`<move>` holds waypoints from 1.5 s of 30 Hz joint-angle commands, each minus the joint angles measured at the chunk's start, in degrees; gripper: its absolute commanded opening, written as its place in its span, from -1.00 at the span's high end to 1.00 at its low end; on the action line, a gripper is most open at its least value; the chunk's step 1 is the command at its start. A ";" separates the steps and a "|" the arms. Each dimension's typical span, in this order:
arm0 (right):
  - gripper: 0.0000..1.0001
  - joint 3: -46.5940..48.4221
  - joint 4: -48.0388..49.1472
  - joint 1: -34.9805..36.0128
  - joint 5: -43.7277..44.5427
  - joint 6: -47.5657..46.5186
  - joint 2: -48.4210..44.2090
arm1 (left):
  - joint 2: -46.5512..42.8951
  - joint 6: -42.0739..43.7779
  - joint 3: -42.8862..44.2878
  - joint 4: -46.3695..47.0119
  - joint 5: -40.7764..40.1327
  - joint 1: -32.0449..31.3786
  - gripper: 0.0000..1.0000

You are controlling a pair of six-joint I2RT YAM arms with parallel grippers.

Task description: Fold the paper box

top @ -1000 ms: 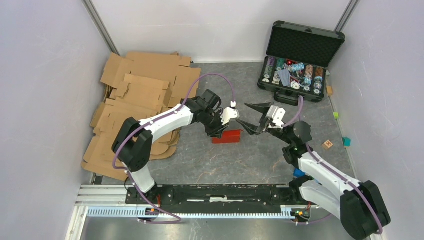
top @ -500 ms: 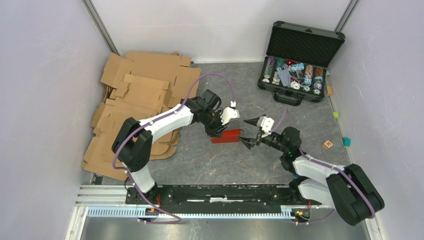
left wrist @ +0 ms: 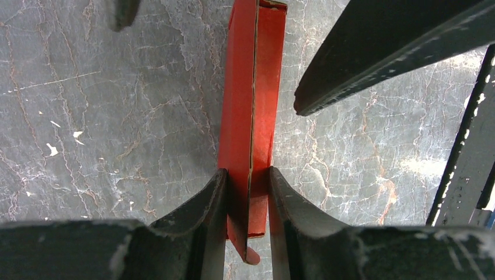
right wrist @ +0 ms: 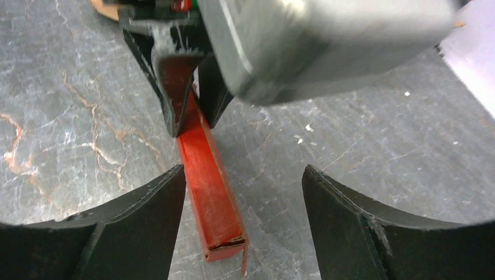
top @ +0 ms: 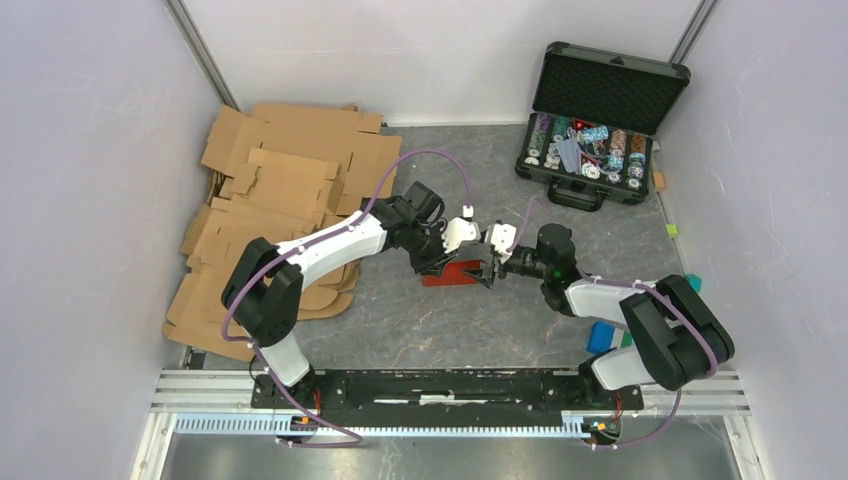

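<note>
The paper box [top: 455,273] is a bright red, narrow folded piece standing on edge on the grey table. My left gripper [top: 441,262] is shut on its left end. In the left wrist view both fingers pinch the red walls [left wrist: 251,87] at the gripper [left wrist: 248,175]. My right gripper [top: 487,267] is open at the box's right end. In the right wrist view the box end [right wrist: 210,201] sits just inside the left finger [right wrist: 157,210], with a wide gap to the other finger. The right gripper [right wrist: 243,172] holds nothing.
Brown corrugated cardboard sheets [top: 280,195] are piled at the back left. An open black case of poker chips [top: 590,140] stands at the back right. Small blocks lie on the right: wooden [top: 656,289], teal [top: 693,283], blue [top: 600,336].
My right arm has swung left and down from above the table to the box's right end, its open jaws now astride that end. The left gripper and the box have stayed put.
</note>
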 commanded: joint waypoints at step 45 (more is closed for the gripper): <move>0.11 5.23 -9.53 5.53 12.53 11.36 3.19 | -26.78 -24.73 -23.89 36.80 -23.98 0.19 -0.57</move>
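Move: The left hand already grips the red paper box near its left end; the box's middle is about 4 cm to that hand's right and 1 cm below. The open right hand has the same middle about 5 cm to its left, 2 cm back and 4 cm below. From the right hand, the chip case is some 20 cm ahead and 23 cm right, and the blue block 15 cm back and 26 cm right, both about 10 cm lower. The right hand's fingers close on the box's right end after the hand drops about 4 cm, easing left and back, and then keep their grip while the wrist rolls some 15 degrees. Only once that grip is made does the left hand let go, opening wide and lifting some 8 cm clear, drifting forward and left while turning counter-clockwise. ##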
